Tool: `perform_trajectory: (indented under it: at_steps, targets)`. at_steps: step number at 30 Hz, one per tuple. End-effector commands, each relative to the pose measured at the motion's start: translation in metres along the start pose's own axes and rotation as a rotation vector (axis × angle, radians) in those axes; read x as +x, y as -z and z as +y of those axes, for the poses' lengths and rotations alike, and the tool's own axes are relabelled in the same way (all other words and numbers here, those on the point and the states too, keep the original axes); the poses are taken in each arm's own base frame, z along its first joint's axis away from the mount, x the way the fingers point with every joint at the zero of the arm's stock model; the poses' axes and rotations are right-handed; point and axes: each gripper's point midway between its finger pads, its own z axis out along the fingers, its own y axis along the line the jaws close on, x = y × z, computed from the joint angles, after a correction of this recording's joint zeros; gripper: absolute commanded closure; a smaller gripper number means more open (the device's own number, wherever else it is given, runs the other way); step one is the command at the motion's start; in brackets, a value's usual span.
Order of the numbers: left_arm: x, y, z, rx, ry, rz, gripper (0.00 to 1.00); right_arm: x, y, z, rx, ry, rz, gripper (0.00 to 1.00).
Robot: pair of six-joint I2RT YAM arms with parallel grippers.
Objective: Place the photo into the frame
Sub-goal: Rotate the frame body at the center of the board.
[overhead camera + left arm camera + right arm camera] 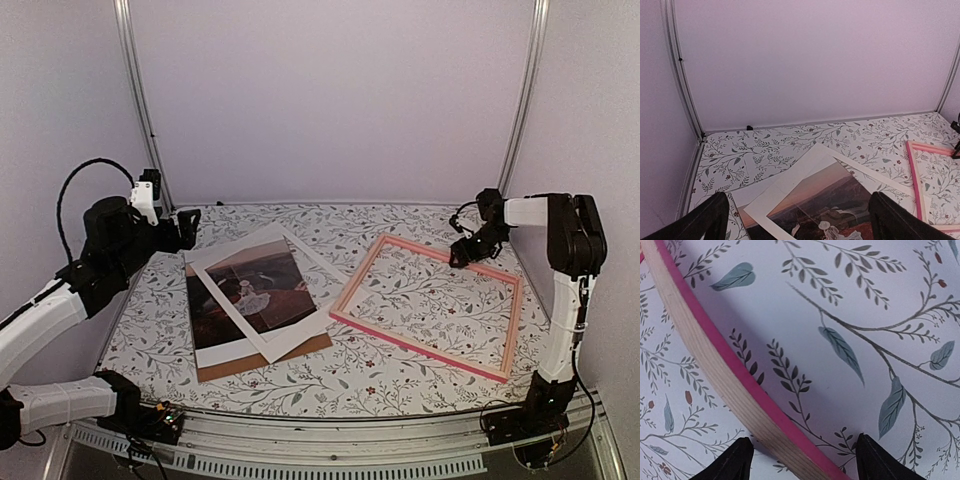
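Note:
The photo (262,285), a dark reddish print with a small white-dressed figure, lies at the table's left-centre under a white card mat (222,258) and shows through its opening. In the left wrist view the photo (840,200) lies just ahead of my left gripper (800,226), which is open with nothing between its fingers. From above, that left gripper (186,228) hovers by the mat's far-left corner. The pink frame (420,348) lies flat on the right, table pattern showing through it. My right gripper (468,252) is at its far rail (725,375), jaws open on either side of the wood, gaps showing.
A brown backing board (265,358) lies under the photo and mat, sticking out at the near side. White walls with metal corner posts (140,100) close in the table on three sides. The frame's left rail (915,175) runs across the mat's right corner.

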Motion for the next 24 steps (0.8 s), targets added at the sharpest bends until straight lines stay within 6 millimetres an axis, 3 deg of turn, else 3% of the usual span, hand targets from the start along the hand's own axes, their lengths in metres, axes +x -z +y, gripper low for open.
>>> perform_trajectory:
  at_steps: [1,3,6,17,21,24]
  targets:
    - [-0.005,0.003,-0.004,0.016,-0.001,-0.022,0.0,0.017,-0.003,-0.015,0.05,-0.072,0.037,0.33]
    - [-0.006,0.003,-0.003,0.008,-0.006,-0.023,0.0,0.03,0.002,-0.032,0.067,-0.147,0.043,0.41]
    - [-0.007,0.003,-0.002,0.001,-0.01,-0.025,0.0,0.043,0.009,-0.04,0.076,-0.222,0.039,0.46]
    - [-0.001,0.001,-0.005,0.016,0.0,-0.004,0.0,0.072,0.015,-0.056,0.103,-0.425,0.028,0.6]
    - [0.003,-0.004,-0.007,0.015,0.013,0.028,0.0,0.079,0.026,-0.063,0.114,-0.522,-0.012,0.65]
    - [0.018,-0.011,-0.011,0.018,0.0,0.106,0.0,0.083,0.032,-0.063,0.134,-0.555,-0.024,0.66]
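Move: The frame body's far bar already lies between the right hand's fingers, roughly at its middle. The frame's middle is some 12 cm back from this hand and 8 cm to its left, about level in height. The white mat's middle is about 11 cm back and 45 cm to the left, the photo's about 12 cm back and 48 cm left. From the raised left hand, the frame's middle lies about 4 cm ahead, 53 cm right and 27 cm below. The right hand's fingers close from around the frame's far bar to a pinch on it, and the hand drags the bar along the table to the right by about 8 cm, drawing back some 3 cm, mostly later on. The hand stays at its height while the wrist turns clockwise by about 25 degrees. ##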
